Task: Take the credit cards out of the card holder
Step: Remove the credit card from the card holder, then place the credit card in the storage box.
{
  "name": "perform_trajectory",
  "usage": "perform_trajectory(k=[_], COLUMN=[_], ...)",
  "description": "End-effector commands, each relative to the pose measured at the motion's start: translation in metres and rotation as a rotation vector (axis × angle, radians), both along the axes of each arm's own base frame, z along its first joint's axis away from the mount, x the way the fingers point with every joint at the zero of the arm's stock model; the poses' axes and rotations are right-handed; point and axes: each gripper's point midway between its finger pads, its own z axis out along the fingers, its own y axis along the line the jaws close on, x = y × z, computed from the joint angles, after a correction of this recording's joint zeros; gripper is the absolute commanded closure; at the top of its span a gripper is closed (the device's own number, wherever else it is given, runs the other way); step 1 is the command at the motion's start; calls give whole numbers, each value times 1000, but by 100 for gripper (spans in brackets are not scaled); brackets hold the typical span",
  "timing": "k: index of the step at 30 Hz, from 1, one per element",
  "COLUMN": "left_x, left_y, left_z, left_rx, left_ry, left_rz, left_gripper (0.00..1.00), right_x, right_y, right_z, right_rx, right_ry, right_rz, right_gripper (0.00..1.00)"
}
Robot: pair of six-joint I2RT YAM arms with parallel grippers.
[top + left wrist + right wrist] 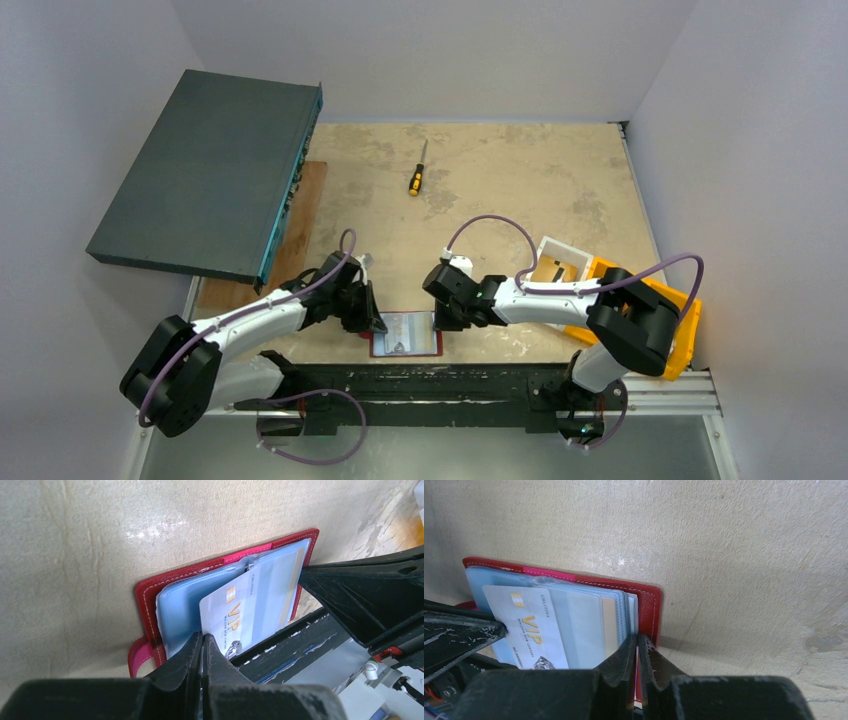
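The dark red card holder [405, 350] lies open at the table's near edge, clear sleeves facing up [150, 592] [649, 600]. A grey-silver credit card [235, 615] [531, 625] printed "VIP" sticks partway out of the sleeves. My left gripper [202, 638] [374, 321] is shut on that card's corner. A tan-gold card [609, 625] shows as a strip inside the sleeves. My right gripper [638, 639] [441, 320] is shut on the holder's right edge, with red showing between its fingers. The holder's pink side tab [136, 655] pokes out on the left.
A yellow-handled screwdriver [417, 178] lies at the back middle. A dark grey flat box [210, 170] leans over a wooden board [295, 210] on the left. White [560, 262] and orange [668, 325] bins sit behind the right arm. A black rail [420, 382] borders the near edge.
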Motion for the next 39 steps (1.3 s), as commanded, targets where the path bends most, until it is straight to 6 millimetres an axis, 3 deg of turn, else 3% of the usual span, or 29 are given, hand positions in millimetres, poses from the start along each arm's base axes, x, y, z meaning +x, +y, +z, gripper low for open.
perform_trajectory(k=[1, 12, 17, 21, 28, 33, 39], left_x=[13, 17, 19, 20, 28, 38, 54], left_y=[6, 13, 12, 11, 4, -4, -8], left_z=[14, 24, 32, 42, 70, 93, 129], left_rx=[26, 44, 38, 21, -46, -122, -193], left_ry=[-67, -94, -109, -129, -174, -189, -218], left_rz=[8, 18, 12, 9, 26, 48, 69], left_gripper=[100, 100, 100, 100, 100, 100, 100], right_x=[-9, 4, 11, 18, 35, 54, 78], right_y=[-22, -8, -2, 8, 41, 48, 38], right_z=[-13, 10, 27, 49, 101, 124, 163], right_rx=[-83, -43, -21, 32, 233, 429, 718], right_ry=[27, -31, -69, -115, -244, -286, -349], right_rz=[7, 19, 32, 43, 98, 107, 108], right_gripper=[94, 93, 86, 69, 22, 13, 7])
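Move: Already pinched by its left edge in the shut left fingers, the credit card lies over the open card holder's left half, its middle about 2 cm to the hand's right. The holder's centre is some 5 cm to the right, 1 cm back and 2 cm below; its red tab is about 4 cm left, 1 cm back. The right fingers grip the clear pages' right edge; from them the card is about 9 cm left, the holder's centre about 7 cm left, both 1 cm back. Leftward and slightly up at first, the left hand eases the card about 1.5 cm clear of its pocket while the right keeps its pinch on the pages. It then lifts, still gripping the card, to about 8 cm, drifting forward. Halfway through, the right hand opens wide, comes free of the pages and rises some 11 cm, also forward, its fingertips swinging left and forward. ##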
